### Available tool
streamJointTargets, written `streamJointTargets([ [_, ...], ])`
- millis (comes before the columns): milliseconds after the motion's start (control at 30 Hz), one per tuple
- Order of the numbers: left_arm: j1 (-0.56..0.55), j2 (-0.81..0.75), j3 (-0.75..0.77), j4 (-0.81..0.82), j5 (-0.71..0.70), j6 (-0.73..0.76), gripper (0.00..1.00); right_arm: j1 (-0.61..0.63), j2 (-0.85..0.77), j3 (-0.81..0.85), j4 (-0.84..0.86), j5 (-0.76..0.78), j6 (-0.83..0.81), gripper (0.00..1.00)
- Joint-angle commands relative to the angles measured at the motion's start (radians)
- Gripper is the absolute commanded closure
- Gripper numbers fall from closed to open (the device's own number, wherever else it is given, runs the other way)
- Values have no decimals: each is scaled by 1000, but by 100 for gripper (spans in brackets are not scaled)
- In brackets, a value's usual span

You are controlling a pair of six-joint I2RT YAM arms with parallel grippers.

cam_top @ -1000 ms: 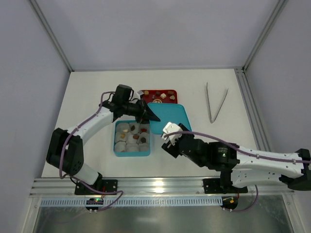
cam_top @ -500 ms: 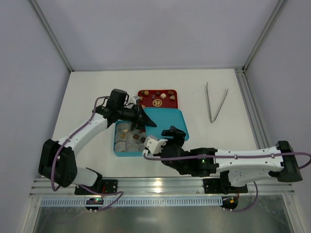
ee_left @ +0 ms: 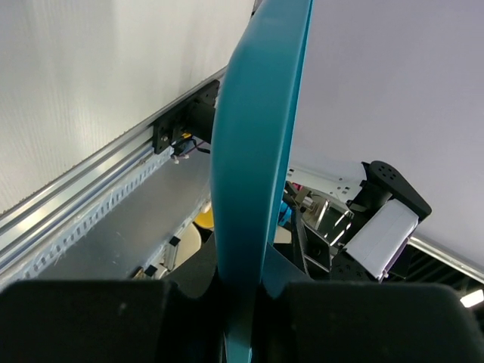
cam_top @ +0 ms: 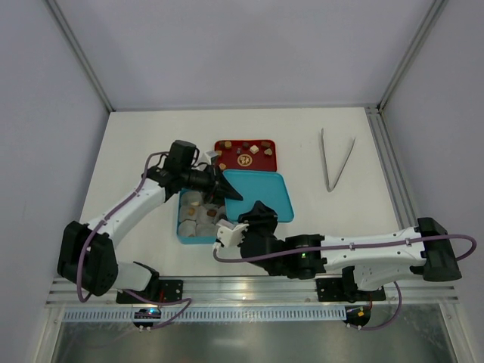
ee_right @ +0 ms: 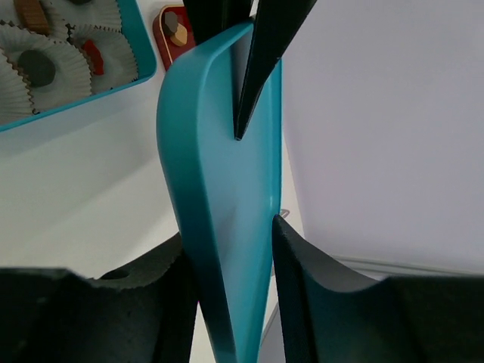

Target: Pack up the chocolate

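Observation:
The chocolate shows in two places: small pieces in paper cups inside the teal box [cam_top: 198, 221], such as the brown piece [ee_right: 36, 66], and loose pieces [cam_top: 255, 149] on the red tray [cam_top: 246, 153]. The teal lid [cam_top: 263, 193] is held beside the box, roughly flat. My left gripper [cam_top: 227, 189] is shut on the lid's far-left rim [ee_left: 257, 151]. My right gripper [cam_top: 253, 217] is closing on the lid's near rim [ee_right: 219, 212], one pad [ee_right: 170, 280] against it and the other fingertip touching. The left gripper's fingers [ee_right: 261, 60] show beyond the lid.
Metal tongs [cam_top: 336, 159] lie at the back right of the table. The red tray sits just behind the lid. A metal rail [cam_top: 249, 289] runs along the near edge. The enclosure's grey walls stand on both sides.
My right arm has swung left and forward to the lid's near edge, and its jaws have narrowed onto the rim. The left gripper has kept its hold on the lid, shifting slightly left.

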Motion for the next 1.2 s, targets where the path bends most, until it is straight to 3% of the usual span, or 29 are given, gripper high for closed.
streamJointTargets([
  [0,3,-47,4,5,65,3,100,7,-7,-10,55,37,-45,59],
  [133,4,-52,11,5,68,9,100,9,5,-7,55,41,-47,76],
  [200,4,-55,17,5,66,15,94,7,11,-4,59,44,-50,84],
  [300,4,-58,31,3,62,24,80,9,14,2,63,53,-51,91],
  [367,6,-61,46,-8,53,41,60,10,14,13,59,69,-51,96],
  [533,9,-50,86,-8,33,64,43,12,-3,22,50,84,-45,96],
  [633,14,-50,105,-9,13,79,22,13,-4,31,27,96,-25,96],
  [733,35,-47,137,-35,-12,121,12,12,-12,39,-14,103,13,96],
  [1033,141,5,246,-144,-49,268,9,12,-69,54,-206,101,211,96],
  [1167,231,27,292,-245,-134,383,10,1,-99,79,-301,64,316,96],
])
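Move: The teal lid is held up by its left edge in the left fingers, its middle about 7 cm right of that hand, 1 cm ahead and 3 below. From the right hand, its half-open fingers around the near edge, the lid's middle is some 5 cm ahead, 1 left and 2 below. The chocolate box lies about 8 cm ahead of the right hand and 20 left, the red tray 29 ahead and 7 left, both some 20 below. The lid changes hands: the right fingers close on its near edge and pinch it, then the left fingers open wide and come free of its left edge. The left hand rises about 5 cm, then swings forward and left away from the lid with its wrist turning some 20 degrees, while the right hand keeps its grip and draws the lid about 3 cm to the right. ##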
